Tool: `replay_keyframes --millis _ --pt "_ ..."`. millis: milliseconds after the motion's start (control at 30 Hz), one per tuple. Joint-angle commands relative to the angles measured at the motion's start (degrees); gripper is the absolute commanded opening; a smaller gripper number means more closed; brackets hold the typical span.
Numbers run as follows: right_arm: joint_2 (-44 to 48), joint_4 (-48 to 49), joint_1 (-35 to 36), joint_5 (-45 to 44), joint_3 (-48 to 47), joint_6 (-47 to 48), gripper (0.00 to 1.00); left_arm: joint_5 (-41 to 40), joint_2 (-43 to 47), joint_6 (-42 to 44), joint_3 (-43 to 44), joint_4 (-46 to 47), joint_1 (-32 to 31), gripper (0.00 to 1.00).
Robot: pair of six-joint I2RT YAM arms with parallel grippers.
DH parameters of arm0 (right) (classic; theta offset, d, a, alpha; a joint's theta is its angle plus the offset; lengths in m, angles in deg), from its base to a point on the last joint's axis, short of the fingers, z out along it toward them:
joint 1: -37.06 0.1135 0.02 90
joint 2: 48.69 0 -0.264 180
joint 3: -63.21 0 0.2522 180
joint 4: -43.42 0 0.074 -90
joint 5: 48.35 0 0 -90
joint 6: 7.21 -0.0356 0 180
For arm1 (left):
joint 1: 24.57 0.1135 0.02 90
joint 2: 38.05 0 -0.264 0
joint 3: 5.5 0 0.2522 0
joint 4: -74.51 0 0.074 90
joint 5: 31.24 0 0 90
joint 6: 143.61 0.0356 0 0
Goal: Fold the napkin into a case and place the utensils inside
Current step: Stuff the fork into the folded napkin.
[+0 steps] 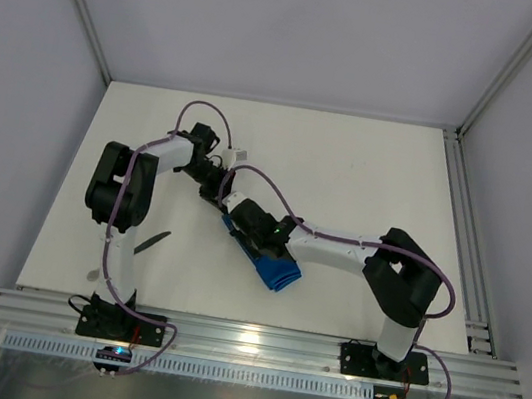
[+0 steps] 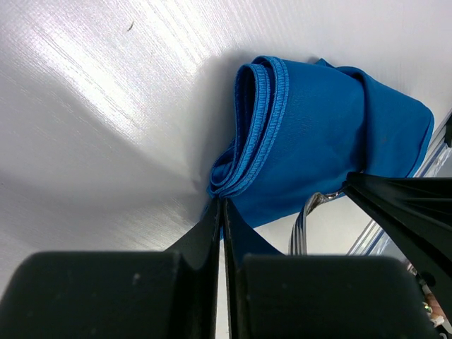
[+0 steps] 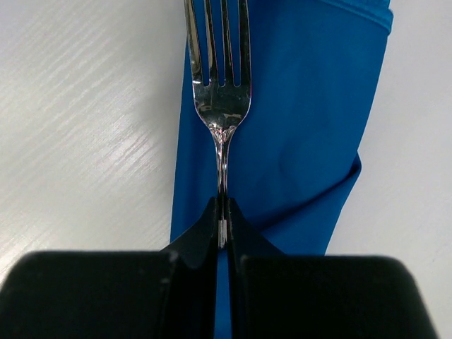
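The folded bright blue napkin (image 1: 275, 270) lies as a narrow layered case near the table's middle. My left gripper (image 2: 222, 203) is shut, pinching the rolled hem at one end of the napkin (image 2: 325, 120). My right gripper (image 3: 223, 201) is shut on the handle of the silver fork (image 3: 222, 106), whose tines point away and lie over the napkin (image 3: 304, 127). In the left wrist view the fork (image 2: 302, 229) shows beside the cloth, with the right gripper's fingers (image 2: 402, 212) over it. The dark grey knife (image 1: 151, 243) lies apart on the table, left of the napkin and beside the left arm.
Both arms meet over the white table (image 1: 351, 173), near the napkin's far end. An aluminium rail (image 1: 254, 339) runs along the near edge, and a frame track (image 1: 467, 242) lines the right side. White walls close in the back and sides.
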Motion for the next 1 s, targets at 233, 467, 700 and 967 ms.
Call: replay_keyframes --millis 233,467,700,967 --pt "-0.5 -2.5 0.2 -0.1 1.5 -6.5 0.04 0.8 0.6 1.6 2.0 -0.5 0.2 0.00" --pt "1.1 -1.6 0.3 -0.2 3.5 -9.2 0.04 0.8 0.8 1.7 1.9 -0.5 0.2 0.00" --pt "0.6 -1.3 0.3 -0.7 3.6 -9.7 0.11 0.5 1.1 2.2 2.1 -0.8 0.2 0.00" --pt "3.1 -1.6 0.2 -3.9 1.6 -8.2 0.53 -10.1 8.8 4.1 4.7 -3.8 0.2 0.42"
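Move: The fork's handle is already between the right fingers, its end reaching into the pocket fold; the pocket mouth lies about 1 cm back, 1 cm right and 2 cm below that hand. The fork head points some 4 cm ahead and 4 cm left. The left hand's shut fingers are at the napkin's far-left end; from there the pocket mouth is roughly 9 cm back and 8 cm right, and the knife about 9 cm back and 15 cm left. Still pinching the fork handle, the right hand pushes the fork down, back and to its right, into the napkin's pocket fold, about 2.5 cm in all, then stops and opens wide to let go. The left hand keeps the napkin's end in place all the while, then opens too and begins to come free, shifting about 1 cm to its left, forward and up. ##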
